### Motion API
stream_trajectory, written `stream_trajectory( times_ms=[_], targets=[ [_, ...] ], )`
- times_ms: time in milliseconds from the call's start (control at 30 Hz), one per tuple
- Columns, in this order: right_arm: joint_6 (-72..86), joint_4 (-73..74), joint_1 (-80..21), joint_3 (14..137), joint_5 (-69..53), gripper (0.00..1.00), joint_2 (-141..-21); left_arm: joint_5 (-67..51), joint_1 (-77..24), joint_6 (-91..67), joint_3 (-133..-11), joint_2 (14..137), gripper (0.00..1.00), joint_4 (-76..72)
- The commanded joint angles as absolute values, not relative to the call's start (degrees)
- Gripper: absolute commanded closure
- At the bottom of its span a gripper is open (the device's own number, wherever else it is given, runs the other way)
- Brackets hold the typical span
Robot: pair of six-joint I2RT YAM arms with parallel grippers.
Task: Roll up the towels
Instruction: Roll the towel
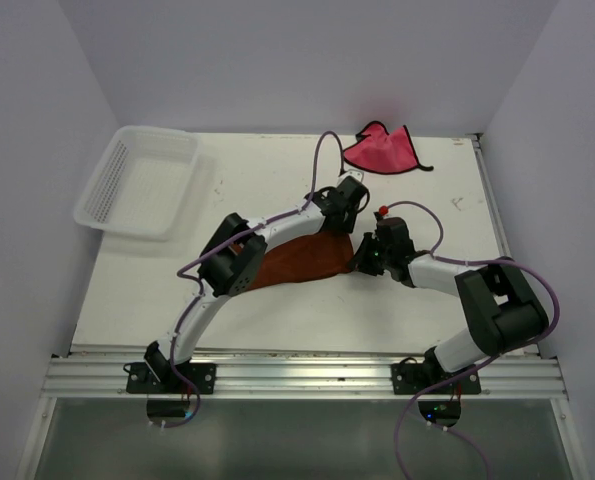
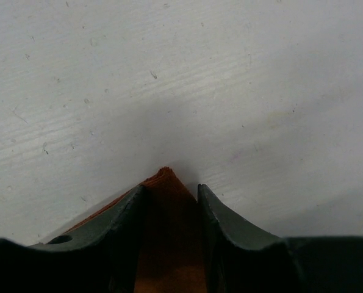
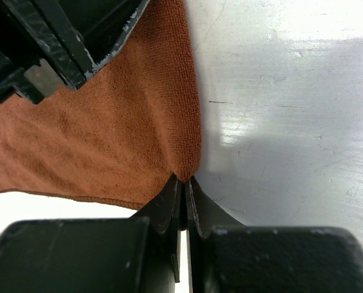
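The rust-orange towel lies mid-table, partly under the left arm. My right gripper is shut on its right corner, pinching the fuzzy cloth at the fingertips; from above it sits at the towel's right tip. My left gripper is down at the towel's far right corner. Its jaws stand apart with the corner between them, the cloth running on under the left finger. The pink-red towel lies crumpled at the back of the table, away from both grippers.
A white mesh basket stands at the back left, overhanging the table's left edge. Grey walls close in the back and both sides. One of the left gripper's fingers shows close by in the right wrist view.
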State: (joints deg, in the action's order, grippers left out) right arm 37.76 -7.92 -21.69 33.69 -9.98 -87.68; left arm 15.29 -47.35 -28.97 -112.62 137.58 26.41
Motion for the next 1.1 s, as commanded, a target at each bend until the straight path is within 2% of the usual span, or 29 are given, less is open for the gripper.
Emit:
stream_trajectory(
  times_ms=[0,133,267,367,700,1067],
  targets=[
    [34.63,-0.18,-21.45,32.61,-5.54,1.00,-88.59,15.64,-47.72,-30.41,-113.99,139.48,0.57,28.13],
    [33.66,1.49,-21.80,32.96,-3.96,1.00,-87.81,16.00,-47.64,-30.15,-114.26,139.83,0.62,28.48],
    [32.35,3.95,-23.20,33.84,-0.71,1.00,-87.02,17.22,-47.72,-30.06,-114.61,139.83,0.76,29.09],
    [31.12,6.06,-25.48,34.89,2.63,1.00,-86.31,17.93,-47.64,-30.15,-114.52,139.22,0.80,29.09],
    [28.39,11.16,-35.32,36.56,18.70,1.00,-82.54,22.67,-47.37,-28.12,-110.32,132.37,0.82,20.67],
    [26.19,16.26,-43.23,39.64,30.31,1.00,-82.17,18.73,-45.09,-30.67,-102.40,126.48,0.87,11.00]
  ],
)
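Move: The far-right corner of the orange towel already lies between the left hand's open fingers, right at the table. The right hand still holds that towel's near-right corner; from this hand the far-right corner is about 10 cm ahead and 2 cm to its left. The orange towel's middle lies roughly 13 cm left and 8 cm back from the left hand, and the pink towel some 20 cm ahead of the left hand and 8 cm to its right. The left fingers close on the orange towel's far-right corner, pinch it and then lift it about 2.5 cm, almost straight up. The right hand keeps its grip on the near-right corner and draws back about 3 cm, away from the left hand, with a little drift right and up, tilting some 35 degrees so its fingers swing from leftward to pointing ahead and down. ##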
